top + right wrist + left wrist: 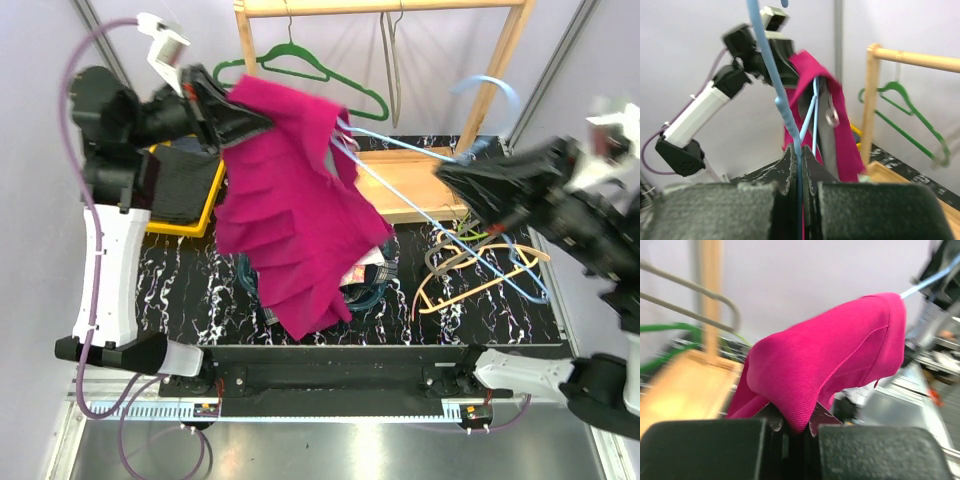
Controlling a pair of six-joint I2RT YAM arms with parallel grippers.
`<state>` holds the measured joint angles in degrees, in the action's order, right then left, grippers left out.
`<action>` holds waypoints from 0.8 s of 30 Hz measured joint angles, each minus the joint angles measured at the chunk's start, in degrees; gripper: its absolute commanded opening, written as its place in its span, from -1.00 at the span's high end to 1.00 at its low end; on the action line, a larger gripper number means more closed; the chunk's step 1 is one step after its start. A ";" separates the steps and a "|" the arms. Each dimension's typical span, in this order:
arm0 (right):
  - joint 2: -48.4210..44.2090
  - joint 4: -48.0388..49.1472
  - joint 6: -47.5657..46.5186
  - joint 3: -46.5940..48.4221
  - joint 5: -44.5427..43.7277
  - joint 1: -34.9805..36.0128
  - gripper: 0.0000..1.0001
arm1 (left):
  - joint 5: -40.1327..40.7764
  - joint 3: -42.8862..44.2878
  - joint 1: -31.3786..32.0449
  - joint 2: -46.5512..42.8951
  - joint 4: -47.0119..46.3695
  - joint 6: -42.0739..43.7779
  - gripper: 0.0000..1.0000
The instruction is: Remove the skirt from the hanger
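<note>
The magenta tiered skirt hangs in mid-air over the marbled table. Its waistband still sits on the light blue hanger. My left gripper is shut on the skirt's top left edge. In the left wrist view the fabric is pinched between the jaws of that gripper. My right gripper is shut on the blue hanger's neck; in the right wrist view the hanger wire runs up from the closed right gripper, with the skirt beyond it.
A wooden rack at the back carries a green hanger and a grey hanger. A yellow tray with dark cloth sits at the left. A basket lies under the skirt. Loose hangers lie at the right.
</note>
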<state>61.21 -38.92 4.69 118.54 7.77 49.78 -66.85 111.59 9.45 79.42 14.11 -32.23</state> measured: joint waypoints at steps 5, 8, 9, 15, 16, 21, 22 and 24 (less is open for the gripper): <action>-11.98 -1.73 -0.57 -8.68 -8.85 0.00 1.00 | 1.44 10.34 -6.78 1.09 -0.04 1.20 1.00; -17.35 -3.52 -0.04 -13.16 -14.97 0.00 1.00 | 3.69 14.21 -7.89 0.52 -1.51 2.29 1.00; -18.58 -4.09 0.35 -14.86 -17.81 0.02 1.00 | 4.72 14.73 -7.91 0.17 -2.14 2.38 1.00; -20.46 -7.28 2.71 -23.50 -44.39 0.07 1.00 | 9.60 23.69 -6.03 4.09 -5.38 0.57 1.00; -20.44 -7.52 2.93 -24.70 -48.48 0.04 1.00 | 10.54 25.49 -5.60 5.27 -5.84 0.44 1.00; -21.66 -6.36 5.92 -36.00 -69.92 0.04 1.00 | 16.04 28.35 -2.80 8.22 -7.82 0.44 1.00; -22.08 -6.01 6.86 -38.12 -72.28 0.07 1.00 | 16.63 27.26 -2.01 8.02 -8.22 0.79 1.00; -23.43 -5.99 9.11 -43.19 -77.11 0.04 1.00 | 17.42 23.39 -0.24 6.78 -8.94 1.81 1.00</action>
<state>37.78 -44.91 13.80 75.35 -69.34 49.82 -49.43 134.98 9.21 86.19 5.17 -30.41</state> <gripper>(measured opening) 0.021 0.064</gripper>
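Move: The left hand already pinches the skirt's waist; the clothes basket lies about 17 cm to its right, 5 cm farther out and some 55 cm below, while the green hanger hangs roughly 20 cm ahead and 8 cm to its right, at about its height. The right hand still grips the blue hanger, its far end in the skirt; the hanger pile is about 20 cm ahead, 24 cm right and 60 cm below, and the skirt's waist is 33 cm left and 12 cm ahead, 5 cm lower. The right hand keeps its grip on the blue hanger and draws it away from the skirt, first rightward, then right, down and a little forward towards the hanger pile, about 20 cm each across and down, swinging clockwise some 75 degrees until its fingers point ahead. Against this pull the left hand keeps the skirt's waist pinched, shifting about 4 cm left and then climbing to some 14 cm higher, rolling about 30 degrees as its fingertips tilt up and swing slightly forward. ##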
